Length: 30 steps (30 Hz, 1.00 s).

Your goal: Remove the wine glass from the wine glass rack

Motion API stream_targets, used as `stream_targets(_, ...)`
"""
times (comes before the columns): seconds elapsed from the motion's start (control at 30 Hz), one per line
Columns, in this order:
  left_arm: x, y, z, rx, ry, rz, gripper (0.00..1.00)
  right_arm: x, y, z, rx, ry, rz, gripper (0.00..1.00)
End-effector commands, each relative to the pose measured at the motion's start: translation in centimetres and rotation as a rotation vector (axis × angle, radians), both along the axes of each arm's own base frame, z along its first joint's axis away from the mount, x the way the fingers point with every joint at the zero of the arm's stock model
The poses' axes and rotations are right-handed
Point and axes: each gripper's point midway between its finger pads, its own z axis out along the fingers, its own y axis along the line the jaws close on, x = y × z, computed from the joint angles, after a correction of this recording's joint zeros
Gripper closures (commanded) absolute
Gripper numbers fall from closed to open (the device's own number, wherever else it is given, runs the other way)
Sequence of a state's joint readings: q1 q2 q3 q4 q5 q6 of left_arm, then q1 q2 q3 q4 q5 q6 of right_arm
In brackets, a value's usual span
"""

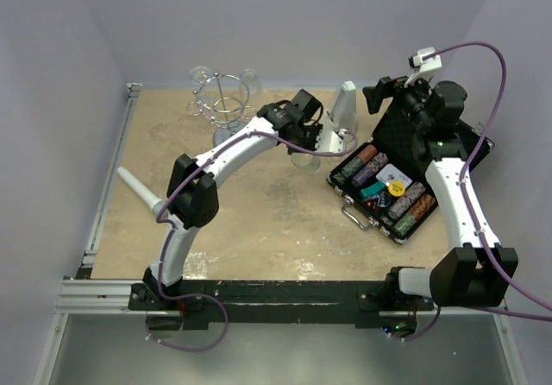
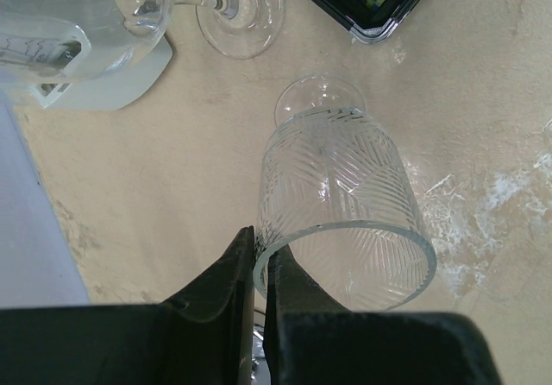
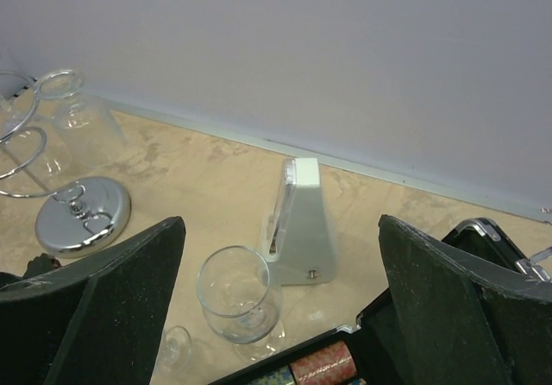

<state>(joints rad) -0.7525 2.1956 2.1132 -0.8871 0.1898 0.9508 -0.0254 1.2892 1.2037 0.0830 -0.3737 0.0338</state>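
My left gripper (image 2: 260, 251) is shut on the rim of a cut-pattern wine glass (image 2: 336, 186), with one finger inside the bowl and one outside. The glass hangs foot-down close over the table, right of the wine glass rack (image 1: 226, 100); from above it shows at the gripper (image 1: 312, 139). I cannot tell whether its foot touches the table. The chrome rack stands at the back left, and other glasses (image 1: 201, 76) still hang on its arms. Its disc base (image 3: 82, 217) shows in the right wrist view. My right gripper (image 3: 280, 230) is open and holds nothing, raised over the case (image 1: 405, 178).
A plain wine glass (image 3: 237, 294) stands upright beside a grey metronome (image 3: 302, 225) near the back wall. An open black case of poker chips (image 1: 388, 186) lies at the right. A white cone-shaped object (image 1: 138, 191) lies near the left edge.
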Motion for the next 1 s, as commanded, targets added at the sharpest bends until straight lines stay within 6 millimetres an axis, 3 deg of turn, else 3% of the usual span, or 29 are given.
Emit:
stream_targets(0.0,1.3,-1.5,2.9,-0.019,-0.123,-0.063,1.00,0.3,-0.8,0.3,0.012,-0.018,-0.039,0.02)
stream_targets(0.3,0.4,-1.8,0.9,0.046,-0.103,-0.120,1.00,0.5,-1.1,-0.2,0.015,-0.008,-0.046,0.02)
stream_targets(0.63,0.8,-2.8,0.3,0.066,-0.151,-0.153,1.00,0.5,-1.5,-1.0,0.017,0.008,-0.057,0.01)
stream_targets(0.7,0.8,-2.9,0.3,0.069,-0.155,-0.162,0.92,0.5,-1.5,-1.0,0.018,0.008,-0.057,0.01)
stream_targets(0.77,0.9,-2.9,0.3,0.072,-0.161,-0.162,0.74,0.5,-1.6,-1.2,0.021,0.014,-0.057,0.02)
stream_targets(0.83,0.9,-2.9,0.3,0.074,-0.164,-0.166,0.69,0.5,-1.6,-1.5,0.024,0.021,-0.058,0.01)
stream_targets(0.97,0.8,-3.1,0.1,0.077,-0.163,-0.171,0.69,0.5,-1.6,-1.5,0.032,0.022,-0.056,0.02)
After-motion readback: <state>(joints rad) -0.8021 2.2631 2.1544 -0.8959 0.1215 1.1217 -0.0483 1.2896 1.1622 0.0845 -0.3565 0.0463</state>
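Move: My left hand already pinches the wine glass by its rim, on the far side. The bare spot for its foot is roughly 15 cm below that hand, 3 cm back and 1 cm right. A second glass stands about 8 cm right, level with my hand; the white metronome is some 7 cm ahead and 10 cm right, the chip case 21 cm right and 11 cm back. From my idle right hand the spot is about 16 cm left, 6 cm back and 39 cm down. I ease the upright glass straight down about 2 cm with my left hand to set its foot on the table, drifting nearly 2 cm right towards the chip case as the wrist turns some 10 degrees clockwise. With the hand no longer sinking, I open the fingers to about a third, one pad coming clear of the rim. My open right hand sinks about 2 cm. ##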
